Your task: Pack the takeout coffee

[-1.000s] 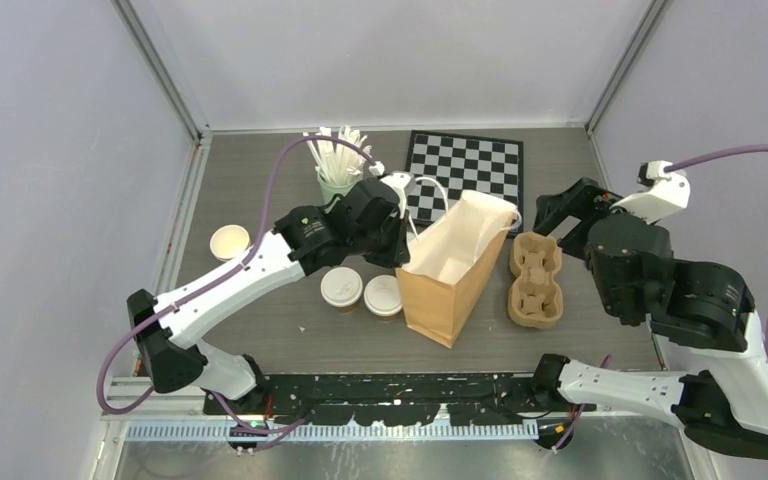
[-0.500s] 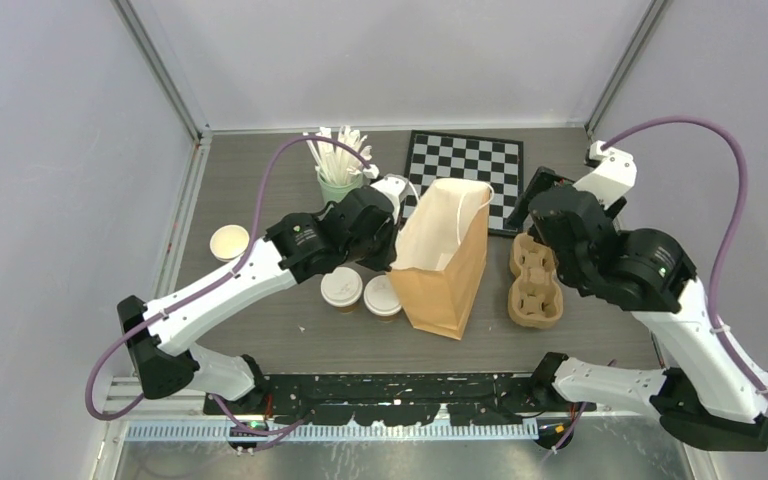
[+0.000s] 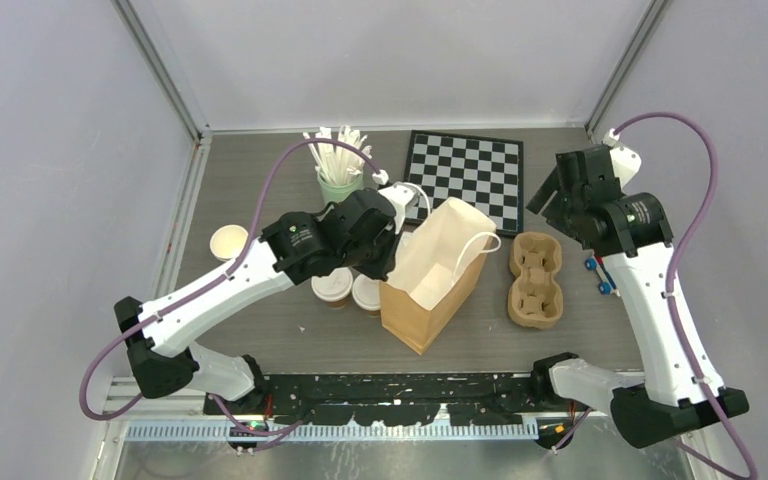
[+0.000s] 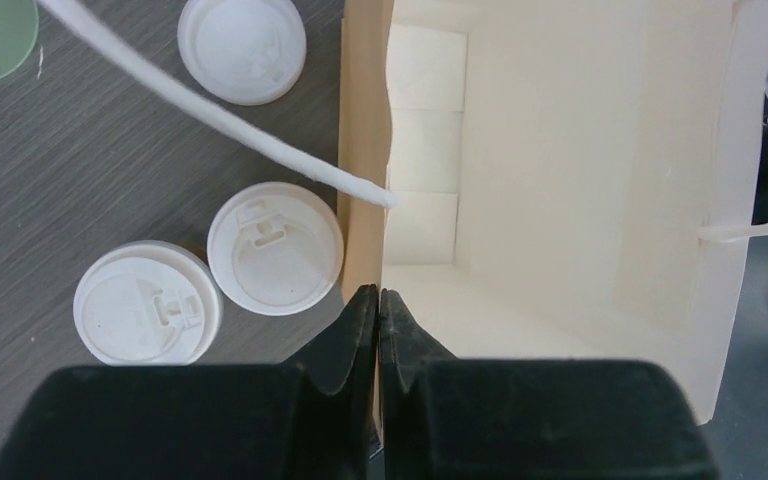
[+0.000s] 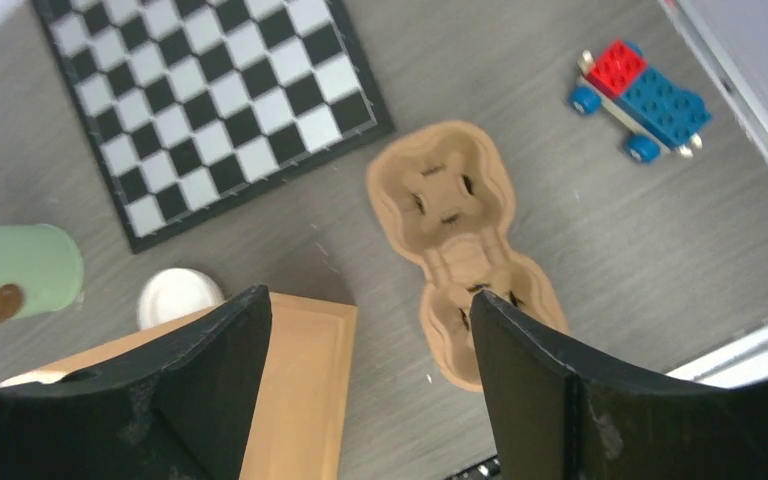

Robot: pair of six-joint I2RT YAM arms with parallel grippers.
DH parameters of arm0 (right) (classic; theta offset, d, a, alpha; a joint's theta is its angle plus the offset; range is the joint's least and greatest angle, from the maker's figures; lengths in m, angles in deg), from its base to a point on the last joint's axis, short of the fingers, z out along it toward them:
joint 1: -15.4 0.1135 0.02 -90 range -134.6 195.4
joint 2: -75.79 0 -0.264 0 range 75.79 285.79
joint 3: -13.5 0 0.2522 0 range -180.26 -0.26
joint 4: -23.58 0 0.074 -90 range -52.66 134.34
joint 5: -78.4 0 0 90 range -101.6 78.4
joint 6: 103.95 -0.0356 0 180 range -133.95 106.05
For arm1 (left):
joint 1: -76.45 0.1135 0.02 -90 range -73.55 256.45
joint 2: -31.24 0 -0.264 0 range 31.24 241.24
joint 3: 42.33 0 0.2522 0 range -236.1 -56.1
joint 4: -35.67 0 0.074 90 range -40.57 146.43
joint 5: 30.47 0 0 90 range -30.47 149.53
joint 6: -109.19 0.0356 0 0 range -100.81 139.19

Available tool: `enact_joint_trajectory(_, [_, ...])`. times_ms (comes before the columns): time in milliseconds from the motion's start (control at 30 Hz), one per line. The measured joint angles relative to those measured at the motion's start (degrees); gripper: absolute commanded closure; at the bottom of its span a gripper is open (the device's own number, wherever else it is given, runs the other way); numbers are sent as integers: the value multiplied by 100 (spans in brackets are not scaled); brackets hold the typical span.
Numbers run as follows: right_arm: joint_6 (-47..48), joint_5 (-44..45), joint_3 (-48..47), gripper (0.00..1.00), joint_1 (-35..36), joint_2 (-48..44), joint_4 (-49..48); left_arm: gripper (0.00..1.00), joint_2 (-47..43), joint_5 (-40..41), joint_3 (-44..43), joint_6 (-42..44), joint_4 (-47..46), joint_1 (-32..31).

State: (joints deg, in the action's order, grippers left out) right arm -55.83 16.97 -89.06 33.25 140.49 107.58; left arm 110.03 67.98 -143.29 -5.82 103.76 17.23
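Two takeout coffee cups with white lids (image 3: 332, 285) (image 3: 365, 293) stand side by side just left of an open brown paper bag (image 3: 430, 280). In the left wrist view the same cups (image 4: 275, 248) (image 4: 147, 302) sit beside the bag's cream inside (image 4: 560, 180). My left gripper (image 4: 378, 297) is shut on the bag's left wall rim, which puts it in the top view (image 3: 390, 250) at the bag's mouth. My right gripper (image 5: 368, 298) is open and empty, raised (image 3: 548, 195) above the table to the right of the bag.
A brown pulp cup tray (image 3: 535, 280) lies right of the bag. A chessboard (image 3: 465, 168) and a mint-green can of white sticks (image 3: 338, 182) are behind. An open lidless cup (image 3: 228, 241) stands far left. A toy block car (image 5: 645, 100) sits by the right edge, and a loose white lid (image 4: 242, 48) lies near the can.
The left gripper has pulled the bag's mouth slightly leftward and the bag now leans with its base nearer. The right arm has swung down.
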Motion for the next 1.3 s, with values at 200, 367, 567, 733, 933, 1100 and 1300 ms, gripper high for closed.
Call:
enact_joint_trajectory(200, [308,-868,942,34,-997,66,-28,61,0,-269,13,-50,-46,-31])
enact_joint_trajectory(367, [629,-1274,1552,36,-1362,162,-87,43,-28,-350,46,-197,-72,-35])
enact_joint_trajectory(567, [1154,-1801,2138,42,-1722,496,-361,0,-251,-46,-68,-472,114,-37])
enact_joint_trajectory(733, [1547,-1928,2271,46,-1969,811,-616,0,-494,343,-317,-717,341,-39])
enact_joint_trajectory(933, [2120,-2085,2293,47,-2002,1005,-881,0,-964,807,-332,-800,492,-39])
enact_joint_trajectory(1100, [2459,-2350,2367,46,-2035,1231,-1014,0,-1276,1027,-245,-826,570,-39])
enact_joint_trajectory(1300, [2564,-2433,2420,44,-2039,1534,-1040,0,-1364,1047,-81,-861,612,-39])
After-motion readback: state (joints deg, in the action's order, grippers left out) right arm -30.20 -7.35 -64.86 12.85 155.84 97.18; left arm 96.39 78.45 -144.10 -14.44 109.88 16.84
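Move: The cup carrier lies about 25 cm below the open right hand, some 3 cm back and 5 cm to its right; the toy car is 15 cm right of the carrier and 2 cm farther out. The left hand pinches the paper bag's rim, the bag's middle 5 cm ahead, 10 right, 11 below; the nearer lidded cup is 2 cm ahead, 4 left, 18 below. From the left hand the carrier is 9 cm ahead, 32 right. Right hand sinks some 20 cm towards the cup carrier, tipping down, fingers narrowing; left releases the bag, rising leftward. ##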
